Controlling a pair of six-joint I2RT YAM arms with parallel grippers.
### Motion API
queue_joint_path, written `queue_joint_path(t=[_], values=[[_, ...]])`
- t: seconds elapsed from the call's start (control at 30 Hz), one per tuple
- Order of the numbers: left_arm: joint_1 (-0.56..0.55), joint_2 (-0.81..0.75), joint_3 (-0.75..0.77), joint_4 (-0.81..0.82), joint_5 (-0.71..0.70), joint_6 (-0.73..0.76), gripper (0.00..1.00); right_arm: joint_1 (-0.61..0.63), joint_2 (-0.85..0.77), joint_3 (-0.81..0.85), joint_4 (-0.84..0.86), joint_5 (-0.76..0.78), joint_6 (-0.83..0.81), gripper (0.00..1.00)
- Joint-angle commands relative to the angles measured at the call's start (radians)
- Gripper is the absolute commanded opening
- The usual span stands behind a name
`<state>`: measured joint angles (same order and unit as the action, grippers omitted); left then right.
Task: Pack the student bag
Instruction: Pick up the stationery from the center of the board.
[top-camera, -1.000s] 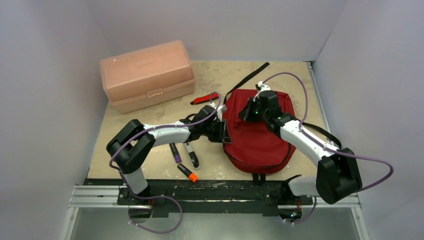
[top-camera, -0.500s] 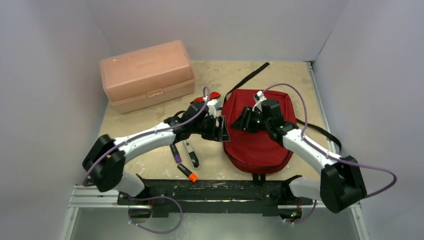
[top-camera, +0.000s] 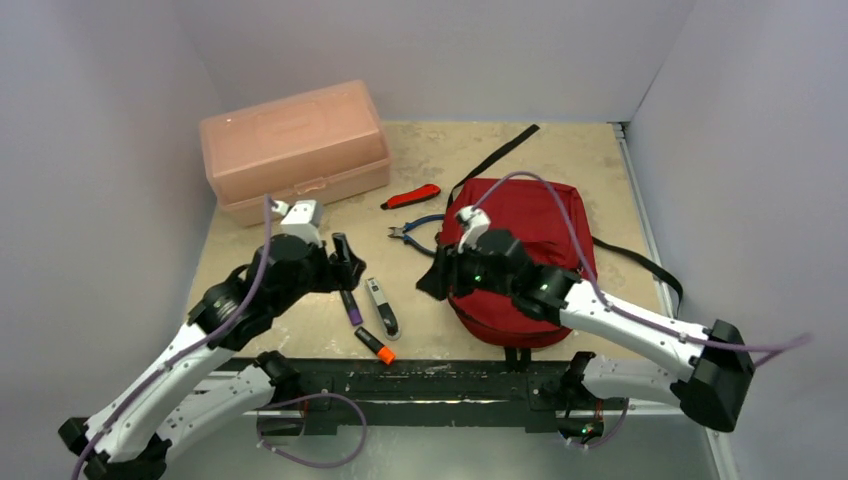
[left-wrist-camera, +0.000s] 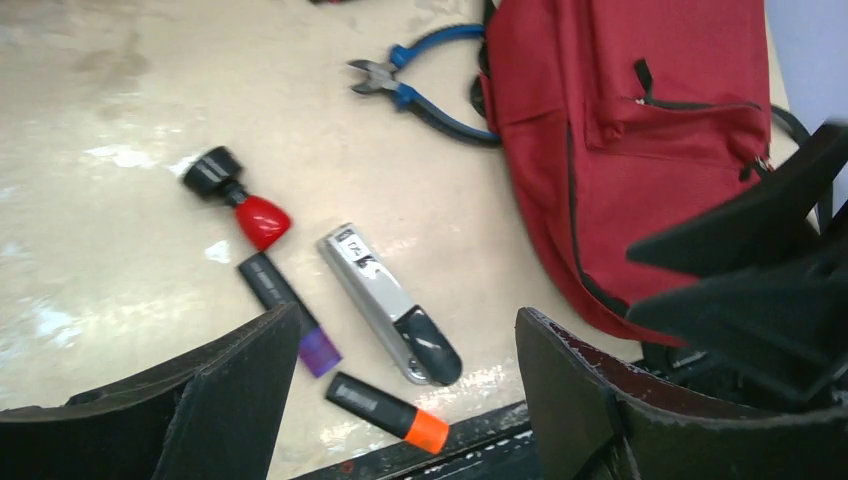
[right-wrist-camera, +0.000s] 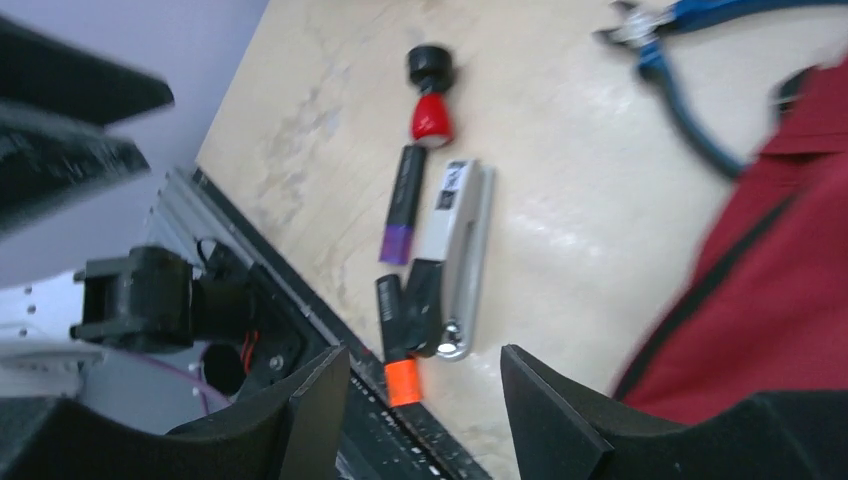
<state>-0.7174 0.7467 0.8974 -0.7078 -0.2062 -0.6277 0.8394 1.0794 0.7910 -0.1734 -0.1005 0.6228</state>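
Note:
The student bag (top-camera: 525, 262) is a dark red backpack lying flat right of centre, its zip lines showing in the left wrist view (left-wrist-camera: 640, 150); its edge shows in the right wrist view (right-wrist-camera: 780, 300). My left gripper (top-camera: 345, 262) hovers open and empty left of the bag, above the loose items (left-wrist-camera: 407, 325). My right gripper (top-camera: 437, 272) hangs open and empty just off the bag's left edge (right-wrist-camera: 422, 360). Between them on the table lie a silver stapler (left-wrist-camera: 390, 305), a purple-tipped marker (left-wrist-camera: 288, 312), an orange-tipped marker (left-wrist-camera: 388, 410) and a red-and-black stamp-like piece (left-wrist-camera: 240, 200).
A pale pink lidded box (top-camera: 295, 150) stands at the back left. Blue-handled pliers (top-camera: 415, 232) and a red-handled tool (top-camera: 411, 196) lie to the left of the bag. Black straps (top-camera: 500, 155) trail from the bag toward the back and right. The black base rail (top-camera: 430, 380) runs along the near edge.
Both grippers have opened, and the left one has drawn away from the bag's left edge. The left arm swung left and nearer; the right gripper moved left and toward the near side.

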Motion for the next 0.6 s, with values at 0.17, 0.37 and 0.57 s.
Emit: queue_joint_path(t=[0.17, 0.37, 0.57], values=[[0.004, -0.189, 0.017, -0.145, -0.205, -0.006, 0.77, 0.412, 0.413, 0.281, -0.107, 0.501, 0.096, 0.62], [0.003, -0.204, 0.007, -0.168, -0.206, -0.009, 0.77, 0.518, 0.681, 0.536, -0.312, 0.629, 0.077, 0.62], [0.004, -0.234, -0.005, -0.174, -0.221, -0.005, 0.77, 0.561, 0.797, 0.666, -0.465, 0.761, 0.078, 0.62]])
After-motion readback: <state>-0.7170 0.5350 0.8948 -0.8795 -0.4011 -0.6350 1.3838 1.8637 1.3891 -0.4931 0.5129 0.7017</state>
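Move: The orange-capped marker lies about 12 cm to the right hand's left, 8 cm back and some 17 cm below. From the same hand, the stapler's middle is roughly 11 cm left and 1 cm back, and the purple-capped marker 16 cm left, level fore and aft. The red flashlight stands 17 cm left and 7 cm ahead. From the left hand the orange-capped marker is 5 cm right, 8 cm back and about 20 cm below. Swing the open right gripper left and down towards the orange-capped marker and the near end of the stapler, about 14 cm left, 10 cm down and 6 cm back, tilting it some 35 degrees so the fingers point steeply down. Keep its fingers apart, still above the stationery. Draw the left gripper about 6 cm left out of its way, fingers open. ##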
